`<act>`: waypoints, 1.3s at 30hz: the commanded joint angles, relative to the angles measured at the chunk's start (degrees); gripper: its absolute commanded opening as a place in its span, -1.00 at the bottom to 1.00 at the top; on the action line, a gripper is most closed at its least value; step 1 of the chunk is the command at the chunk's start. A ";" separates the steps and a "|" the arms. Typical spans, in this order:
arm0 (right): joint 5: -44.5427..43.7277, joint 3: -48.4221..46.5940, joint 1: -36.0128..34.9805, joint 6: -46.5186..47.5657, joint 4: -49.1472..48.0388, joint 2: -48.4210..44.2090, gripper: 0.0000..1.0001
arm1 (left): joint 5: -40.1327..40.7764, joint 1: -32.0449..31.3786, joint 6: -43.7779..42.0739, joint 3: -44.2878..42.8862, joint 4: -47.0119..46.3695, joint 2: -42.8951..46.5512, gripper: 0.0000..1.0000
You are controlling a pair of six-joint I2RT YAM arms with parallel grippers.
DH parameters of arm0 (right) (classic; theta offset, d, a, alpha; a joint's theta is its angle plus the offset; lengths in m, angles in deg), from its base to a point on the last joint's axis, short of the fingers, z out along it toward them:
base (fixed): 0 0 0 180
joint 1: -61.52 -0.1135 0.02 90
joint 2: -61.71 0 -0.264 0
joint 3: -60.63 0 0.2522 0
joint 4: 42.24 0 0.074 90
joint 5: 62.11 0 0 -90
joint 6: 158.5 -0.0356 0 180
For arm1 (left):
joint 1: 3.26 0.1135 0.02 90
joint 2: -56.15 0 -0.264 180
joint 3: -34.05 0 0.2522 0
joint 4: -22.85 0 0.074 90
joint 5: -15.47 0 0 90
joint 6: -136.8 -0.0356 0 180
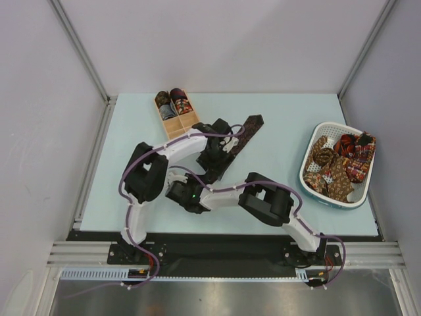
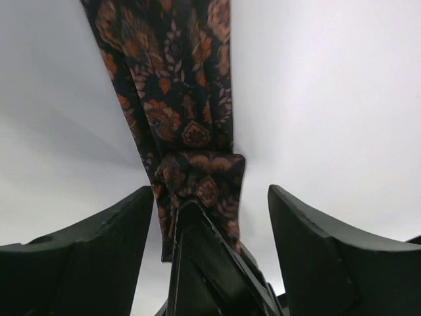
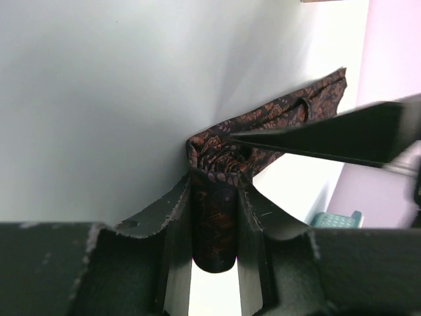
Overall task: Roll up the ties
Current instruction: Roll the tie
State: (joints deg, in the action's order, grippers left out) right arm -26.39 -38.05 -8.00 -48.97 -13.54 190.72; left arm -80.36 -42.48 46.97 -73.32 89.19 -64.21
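A dark maroon tie with an orange pattern lies slantwise on the pale blue table, its wide pointed end far right. Its near end is folded into a small roll, and my right gripper is shut on that roll; from above, the right gripper comes in from the near left. My left gripper stands open astride the tie, its fingers either side of the folded end and of the right gripper's fingers. From above, the left gripper sits over the tie's near end.
A wooden compartment box at the back holds four rolled ties. A white basket on the right holds several loose ties; its teal side shows in the right wrist view. Both arms cross at the table's middle.
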 commanded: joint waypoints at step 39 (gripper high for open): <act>89.33 9.17 30.21 -21.55 -5.10 -17.40 -0.57 | -12.90 34.22 31.58 54.40 -61.10 50.48 1.00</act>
State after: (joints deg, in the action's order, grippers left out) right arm 50.28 -27.08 20.02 -67.07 -16.75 171.95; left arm -92.73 -6.39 81.15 -19.09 32.56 -15.29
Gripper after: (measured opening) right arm 0.303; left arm 0.996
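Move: The rolled part of the tie is already in the right fingers, at the hand point. From the left hand, poised just over it, the roll is about 2 cm back, 2 cm left and 2 cm below. The tie's free end lies some 19 cm ahead of the right hand and 15 cm to its right. The divided wooden box is about 15 cm ahead of the left hand and 12 cm to its left, roughly level in height. The tie roll, still pinched in the right fingers, is turned over on itself towards the free end as the right wrist rotates some 70 degrees, its fingers swinging from forward-down to left-down while the hand lifts about 3 cm. The left hand, opening wide, clears the roll upwards and forward, then sweeps left past the near end of the box, turning counter-clockwise and tilting, and sinks a little. ##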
